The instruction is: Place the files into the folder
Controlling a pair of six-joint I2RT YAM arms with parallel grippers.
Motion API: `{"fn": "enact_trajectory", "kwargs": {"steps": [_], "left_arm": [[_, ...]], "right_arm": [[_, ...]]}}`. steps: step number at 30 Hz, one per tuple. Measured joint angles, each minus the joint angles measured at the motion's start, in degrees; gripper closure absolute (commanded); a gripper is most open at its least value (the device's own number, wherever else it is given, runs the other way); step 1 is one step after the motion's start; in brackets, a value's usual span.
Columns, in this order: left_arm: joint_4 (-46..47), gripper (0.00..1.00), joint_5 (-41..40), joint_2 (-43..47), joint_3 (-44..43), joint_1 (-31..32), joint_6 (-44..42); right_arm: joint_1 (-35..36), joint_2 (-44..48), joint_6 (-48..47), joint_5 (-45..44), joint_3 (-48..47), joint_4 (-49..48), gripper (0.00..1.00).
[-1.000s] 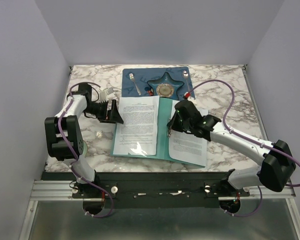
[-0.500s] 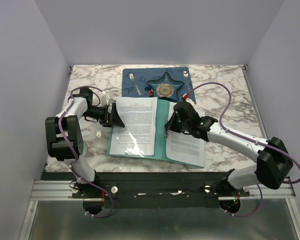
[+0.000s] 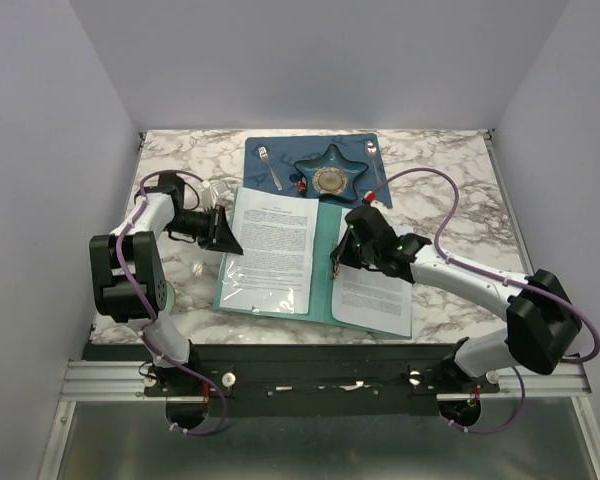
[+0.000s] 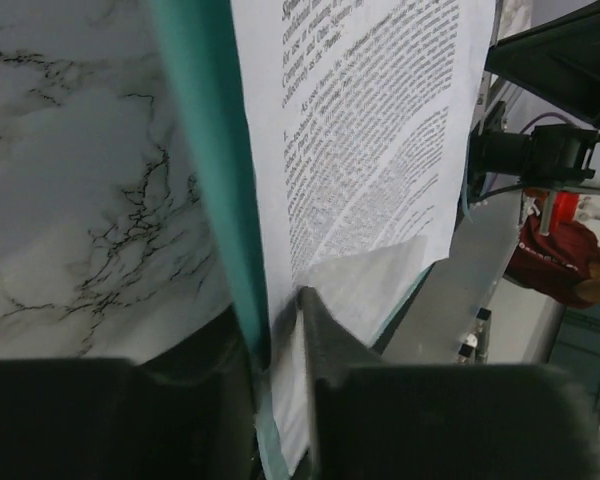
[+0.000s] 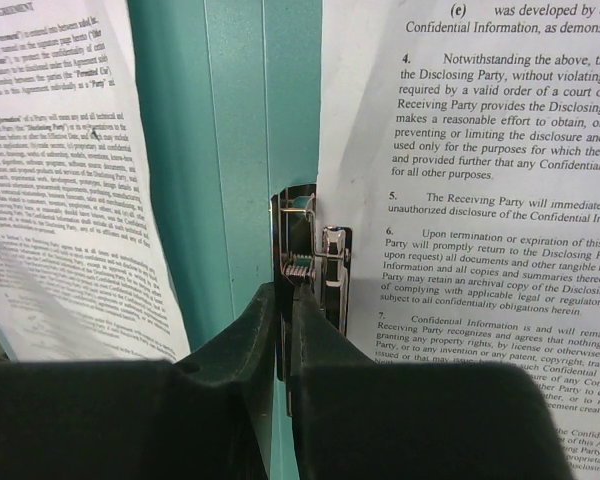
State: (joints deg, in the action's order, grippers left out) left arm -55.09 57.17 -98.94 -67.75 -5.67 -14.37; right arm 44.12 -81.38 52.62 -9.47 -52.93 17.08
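The teal folder [image 3: 323,238] lies open on the marble table. One of the files [image 3: 275,245] lies on its left half and another sheet [image 3: 375,295] on its right half. My left gripper [image 3: 223,232] is at the folder's left edge. In the left wrist view the left gripper [image 4: 280,312] is shut on the teal cover [image 4: 205,150] together with the printed sheet [image 4: 370,130]. My right gripper [image 3: 342,255] sits at the spine. In the right wrist view the right gripper [image 5: 285,292] is pinched shut on the silver clip [image 5: 310,245], between the two sheets.
A dark blue placemat [image 3: 280,150] at the back holds a star dish [image 3: 330,176], a fork [image 3: 270,166] and a spoon [image 3: 373,160]. A small white scrap [image 3: 198,268] lies left of the folder. Walls close in on both sides.
My left gripper stayed at the folder's left edge and closed from wide open onto cover and sheet. The folder's left half shifted slightly. The right gripper stayed on the clip.
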Motion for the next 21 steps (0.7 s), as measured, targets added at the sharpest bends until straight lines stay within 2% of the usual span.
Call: {"fn": "enact_trajectory", "kwargs": {"steps": [1, 4, 5, 8, 12, 15, 21], "left_arm": [[-0.04, 1.00, 0.00, 0.00, -0.28, 0.00, 0.00], [-0.31, 1.00, 0.00, 0.02, -0.92, 0.02, 0.72], [-0.37, 1.00, -0.04, 0.09, -0.98, 0.04, 0.79], [-0.59, 1.00, -0.17, 0.26, -0.98, 0.02, 1.01], [-0.70, 1.00, -1.70, 0.72, -0.98, 0.04, 1.60], [-0.68, 1.00, -2.89, 1.31, -0.98, -0.09, 2.03], [-0.79, 1.00, -5.60, 2.95, -0.98, -0.11, 2.47]], "right_arm": [[0.00, -0.13, 0.02, 0.07, 0.02, -0.20, 0.99], [0.02, -0.68, -0.02, 0.35, 0.07, -0.83, 0.90], [0.02, -0.87, -0.04, 0.42, 0.07, -0.96, 0.79], [0.00, -1.66, -0.15, 0.81, 0.07, -1.20, 0.59], [0.02, -2.86, -0.50, 0.96, 0.07, -0.85, 0.38], [0.02, -3.76, -1.22, 0.28, -0.15, 0.63, 0.30], [0.02, -3.93, -2.12, -3.78, -2.27, 6.03, 0.25]]}}
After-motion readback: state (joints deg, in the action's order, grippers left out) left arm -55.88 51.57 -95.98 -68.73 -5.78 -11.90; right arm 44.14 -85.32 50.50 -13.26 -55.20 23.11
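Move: Between the left hand's nearly shut fingers stands the folder's left edge; from there the left file's middle is about 10 cm right and 3 cm lower, and the metal clip some 26 cm right and 3 cm nearer the base. In the right hand's fingers is that same clip, held roughly 3 cm over the table; the right file's middle lies about 9 cm right of this hand and 4 cm back, the left file's some 16 cm left and 1 cm ahead. Closing the last of its gap, the left hand pinches the folder's left edge, then draws about 1 cm to the left with a slight roll. The right hand keeps lowering the clip, roughly 3 cm in all, opening wide on the way down to let go of it, then slides about 2 cm right, away from the clip, its left side tipping down some 10 degrees. ##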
